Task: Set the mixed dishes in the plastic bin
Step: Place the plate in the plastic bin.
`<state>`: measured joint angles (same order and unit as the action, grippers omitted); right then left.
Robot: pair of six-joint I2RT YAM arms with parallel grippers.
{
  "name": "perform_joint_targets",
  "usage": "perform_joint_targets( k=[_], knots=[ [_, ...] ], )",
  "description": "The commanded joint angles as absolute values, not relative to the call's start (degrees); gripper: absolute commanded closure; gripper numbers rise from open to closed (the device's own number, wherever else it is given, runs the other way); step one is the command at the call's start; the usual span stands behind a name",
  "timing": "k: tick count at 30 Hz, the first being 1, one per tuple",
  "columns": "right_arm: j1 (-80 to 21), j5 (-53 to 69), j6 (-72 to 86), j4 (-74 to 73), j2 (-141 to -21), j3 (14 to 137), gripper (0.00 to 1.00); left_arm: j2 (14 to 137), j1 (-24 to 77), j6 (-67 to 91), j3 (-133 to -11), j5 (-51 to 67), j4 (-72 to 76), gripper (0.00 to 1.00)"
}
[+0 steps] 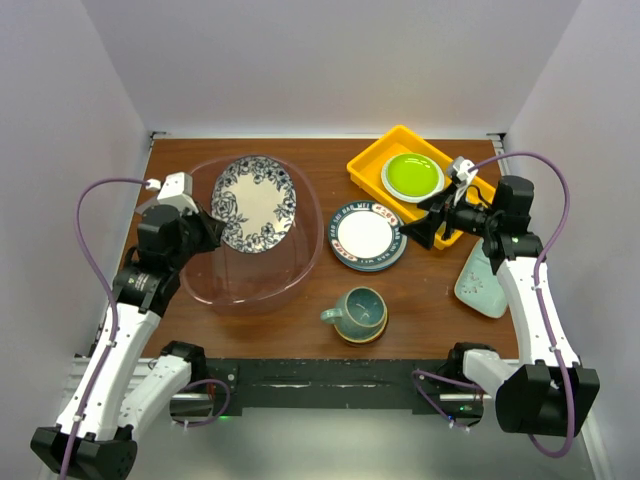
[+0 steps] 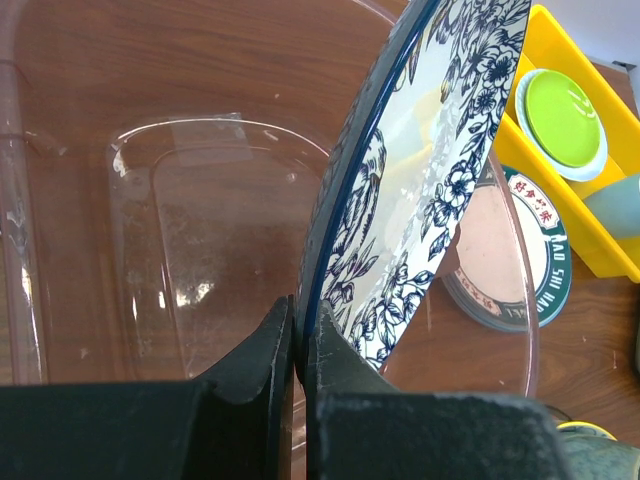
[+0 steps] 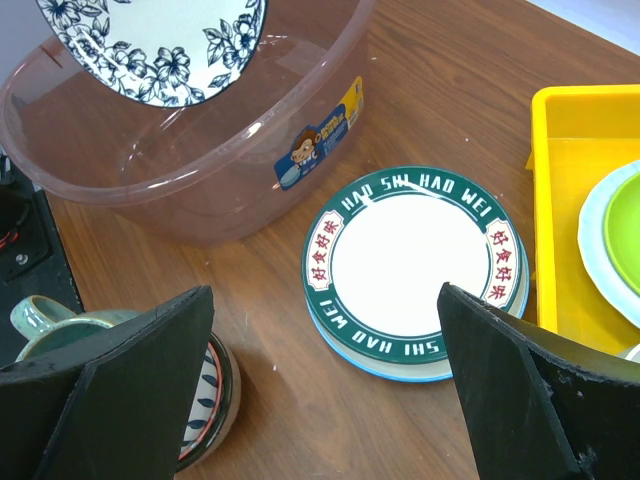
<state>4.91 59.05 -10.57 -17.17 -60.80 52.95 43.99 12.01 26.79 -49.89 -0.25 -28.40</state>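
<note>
My left gripper (image 1: 207, 226) (image 2: 300, 335) is shut on the rim of the blue floral plate (image 1: 254, 202) (image 2: 420, 170), which hangs tilted above the transparent pinkish plastic bin (image 1: 290, 268) (image 2: 200, 230) (image 3: 190, 170). A plate with a dark green lettered rim (image 1: 367, 238) (image 3: 415, 260) tops a small stack right of the bin. The teal mug (image 1: 355, 310) (image 3: 40, 318) rests in a small patterned bowl (image 3: 205, 400) near the front. A pale mint dish (image 1: 480, 283) lies at the right edge. My right gripper (image 1: 425, 228) (image 3: 325, 390) stands open above the table, just right of the lettered plate.
At the back right a yellow tray (image 1: 375, 160) (image 3: 560, 200) holds a lime-green plate (image 1: 412, 175) (image 3: 620, 230). The bin bears a cartoon sticker (image 3: 318, 145). White walls close in the table on three sides.
</note>
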Motion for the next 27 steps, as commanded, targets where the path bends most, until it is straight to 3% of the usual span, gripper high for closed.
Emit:
perform_joint_targets(
  k=[1,14,27],
  knots=[
    [5.1,58.8,-11.7,-16.9,-61.0,54.1,0.02,42.5,11.7,28.4,-51.3,0.2,-17.2,1.0],
    [5.1,58.8,-11.7,-17.0,-61.1,54.2,0.02,44.9,11.7,29.2,-50.5,0.2,-15.2,1.0],
    [5.1,59.1,-12.0,-17.4,-60.6,54.4,0.02,56.8,9.1,34.5,-46.9,3.2,-8.6,1.0]
  ],
)
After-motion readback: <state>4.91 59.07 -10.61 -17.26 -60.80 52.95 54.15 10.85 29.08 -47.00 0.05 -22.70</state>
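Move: The left hand already grips the flowered plate by its left edge, high over the bin; the bin's middle lies about 5 cm ahead, 5 cm to the right and some 16 cm below. The green-rimmed plate stack stands roughly 34 cm to the right and 8 cm farther out, the mug about 32 cm to the right and 13 cm back, both on the table. From the right hand the bin's middle is about 38 cm to the left and 6 cm ahead. Still pinching the flowered plate's left edge, the left hand all but hangs still at first, then sinks about 5 cm at a growing pace while easing some 3 cm forward, lowering the plate towards the bin's inside. The wrist tips the fingers down by just under 10 degrees and the grip doesn't change. ##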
